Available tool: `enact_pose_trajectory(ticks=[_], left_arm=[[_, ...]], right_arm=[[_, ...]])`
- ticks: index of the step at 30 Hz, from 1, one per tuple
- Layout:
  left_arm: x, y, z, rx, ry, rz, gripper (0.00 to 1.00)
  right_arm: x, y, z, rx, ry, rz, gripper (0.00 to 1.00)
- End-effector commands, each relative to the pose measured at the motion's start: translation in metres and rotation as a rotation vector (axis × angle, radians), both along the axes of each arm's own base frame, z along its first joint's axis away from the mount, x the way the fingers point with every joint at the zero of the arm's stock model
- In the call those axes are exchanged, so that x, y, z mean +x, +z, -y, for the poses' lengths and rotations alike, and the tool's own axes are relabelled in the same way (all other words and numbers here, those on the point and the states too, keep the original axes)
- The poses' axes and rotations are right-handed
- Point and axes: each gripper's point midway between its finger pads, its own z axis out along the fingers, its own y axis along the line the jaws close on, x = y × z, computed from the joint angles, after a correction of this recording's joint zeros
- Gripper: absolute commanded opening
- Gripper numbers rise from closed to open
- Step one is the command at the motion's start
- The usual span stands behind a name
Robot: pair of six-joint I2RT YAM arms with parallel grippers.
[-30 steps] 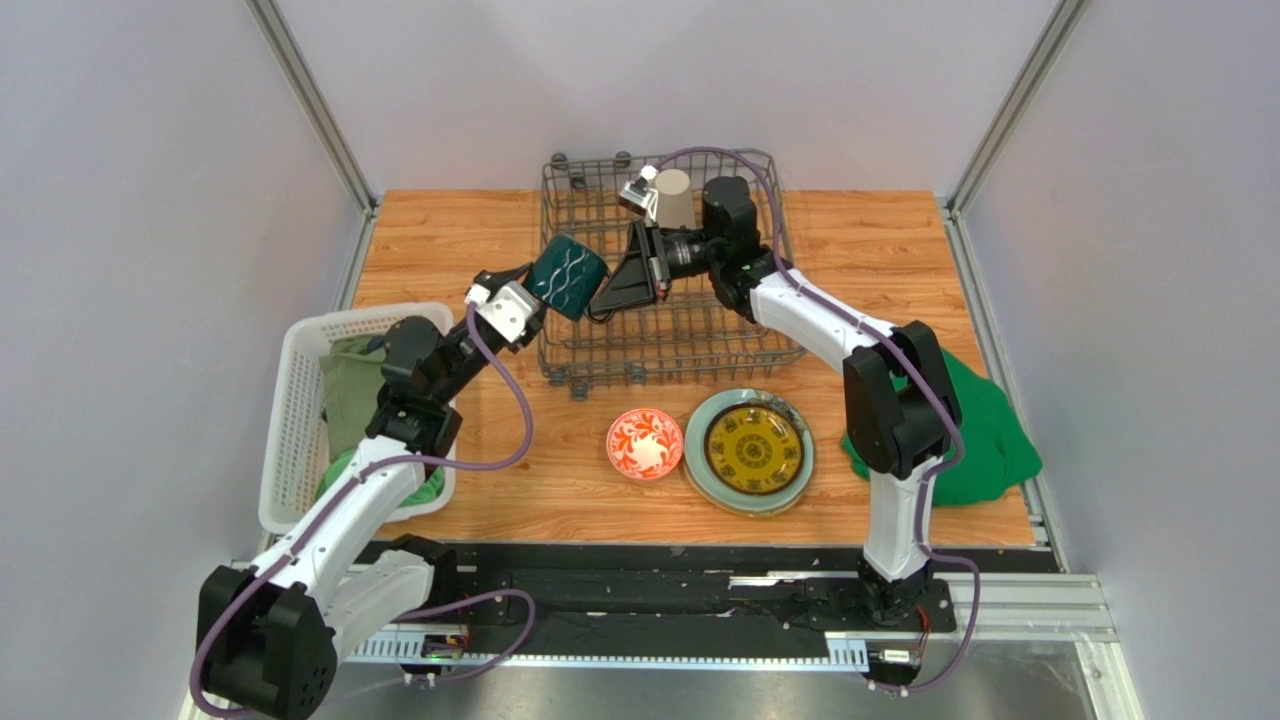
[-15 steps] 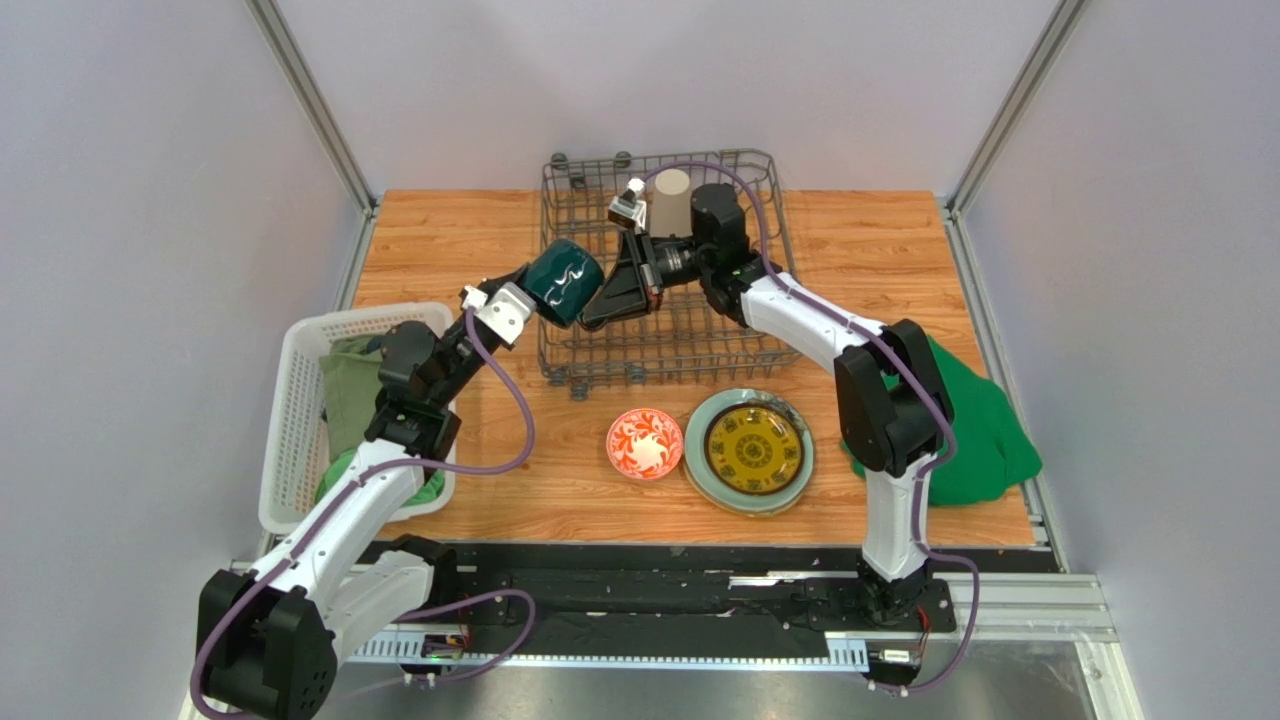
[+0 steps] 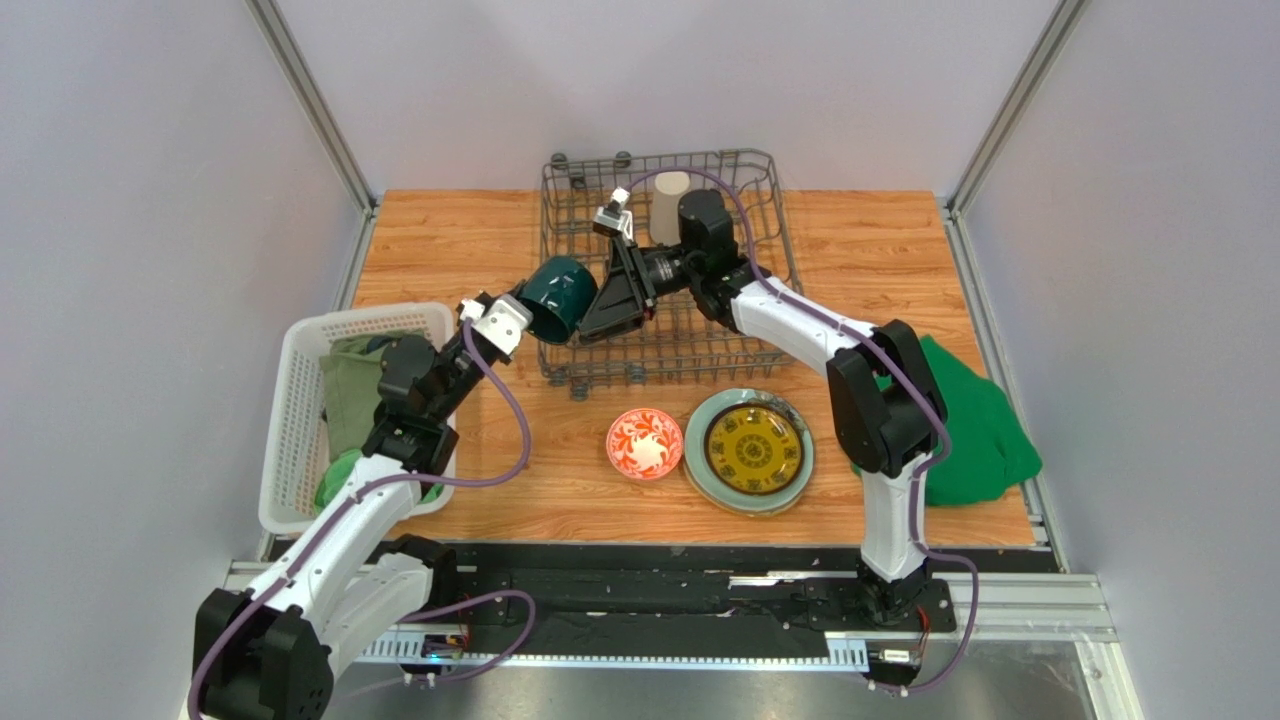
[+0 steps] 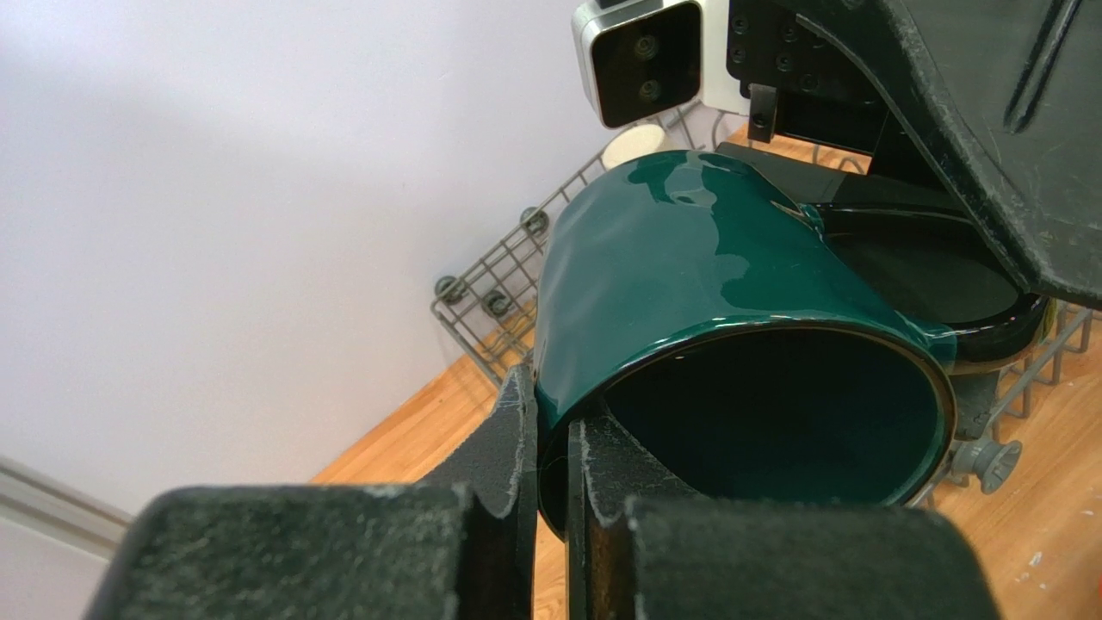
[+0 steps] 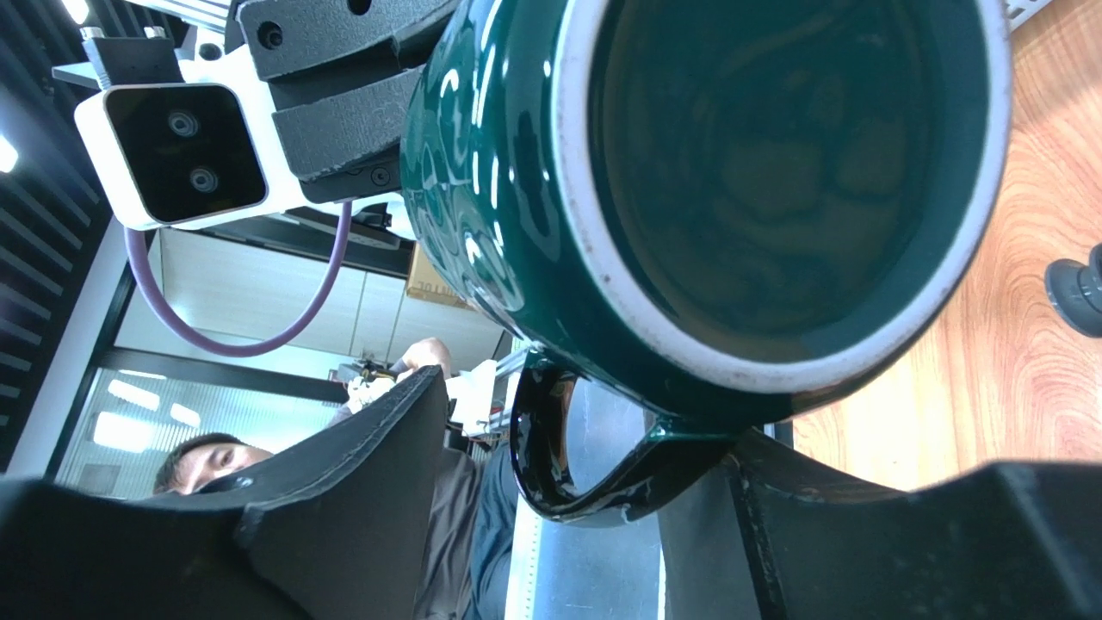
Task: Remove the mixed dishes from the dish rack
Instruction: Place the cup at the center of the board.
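The dark teal mug (image 3: 559,290) hangs on its side over the left edge of the dish rack (image 3: 721,342). My left gripper (image 4: 554,439) is shut on its rim, one finger inside and one outside. My right gripper (image 5: 582,485) stands open, its fingers on either side of the mug's handle (image 5: 569,452) with a gap on the left. The beige tumbler (image 3: 669,203) stands at the back of the rack. In front of the rack lie the red-and-white bowl (image 3: 645,444) and the yellow patterned plate (image 3: 753,447), stacked on a pale green one.
A white slatted basket (image 3: 289,450) holding green cloth sits at the left, just behind my left arm. Another green cloth (image 3: 984,435) lies at the right edge of the wooden table (image 3: 451,240).
My left gripper has shut on the mug's rim, and my right gripper has opened off the handle. The mug has moved left and toward the front, to the rack's left side.
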Motion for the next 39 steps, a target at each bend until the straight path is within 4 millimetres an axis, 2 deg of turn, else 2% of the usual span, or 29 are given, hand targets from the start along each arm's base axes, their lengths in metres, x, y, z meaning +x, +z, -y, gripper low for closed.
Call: enact_pose_trajectory(ticks=[1,8,14,18,20,22,24,25,32,39], left_arm=[[-0.011,0.03,-0.004,-0.035,0.008,0.104,0.0],[-0.012,0.029,-0.006,-0.027,0.018,0.093,0.0],[-0.012,0.035,-0.012,-0.012,0.044,0.048,0.0],[-0.012,0.038,-0.014,0.013,0.058,0.0,0.0],[-0.014,0.041,-0.015,0.028,0.059,-0.014,0.0],[-0.017,0.042,-0.017,0.045,0.064,-0.049,0.0],[-0.021,0.04,-0.02,0.081,0.07,-0.093,0.0],[-0.023,0.039,-0.022,0.093,0.075,-0.11,0.0],[-0.051,0.017,-0.031,0.19,0.059,-0.274,0.0],[-0.085,-0.039,-0.028,0.278,-0.031,-0.508,0.0]], right_arm=[[0.005,0.014,0.0,0.048,0.002,0.086,0.61],[0.013,0.01,0.006,0.034,-0.018,0.089,0.62],[0.035,-0.004,0.015,-0.011,-0.085,0.095,0.63],[0.054,-0.016,0.023,-0.044,-0.158,0.157,0.65],[0.056,-0.018,0.027,-0.073,-0.18,0.17,0.65],[0.063,-0.031,0.032,-0.132,-0.222,0.221,0.65],[0.075,-0.034,0.036,-0.194,-0.286,0.303,0.65],[0.074,-0.04,0.04,-0.229,-0.289,0.328,0.65],[0.093,-0.042,0.056,-0.347,-0.406,0.502,0.65],[0.104,-0.038,0.07,-0.412,-0.487,0.616,0.64]])
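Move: The green cup is already in the left hand, its wall pinched at the rim; the open table where it may go lies about 13 cm back from that hand and 26 below. The bowl is 13 cm back and 13 right, the plate stack 13 back and 31 right. From the right hand, whose open fingers still straddle the handle, the tall cup in the rack is some 27 cm ahead, 10 right and 20 below; the rack's middle is 22 ahead, 9 right. Keep the left fingers shut on the green cup's wall and ease it back about 6 cm, with a little left and down, speeding up late and tipping the hand nose-down some 25 degrees, towards the open table left of the bowl. After a short pause, draw the open right fingers clear of the handle, forward, right and down over the rack towards the tall cup, dipping the fingertips and swinging them clockwise. ##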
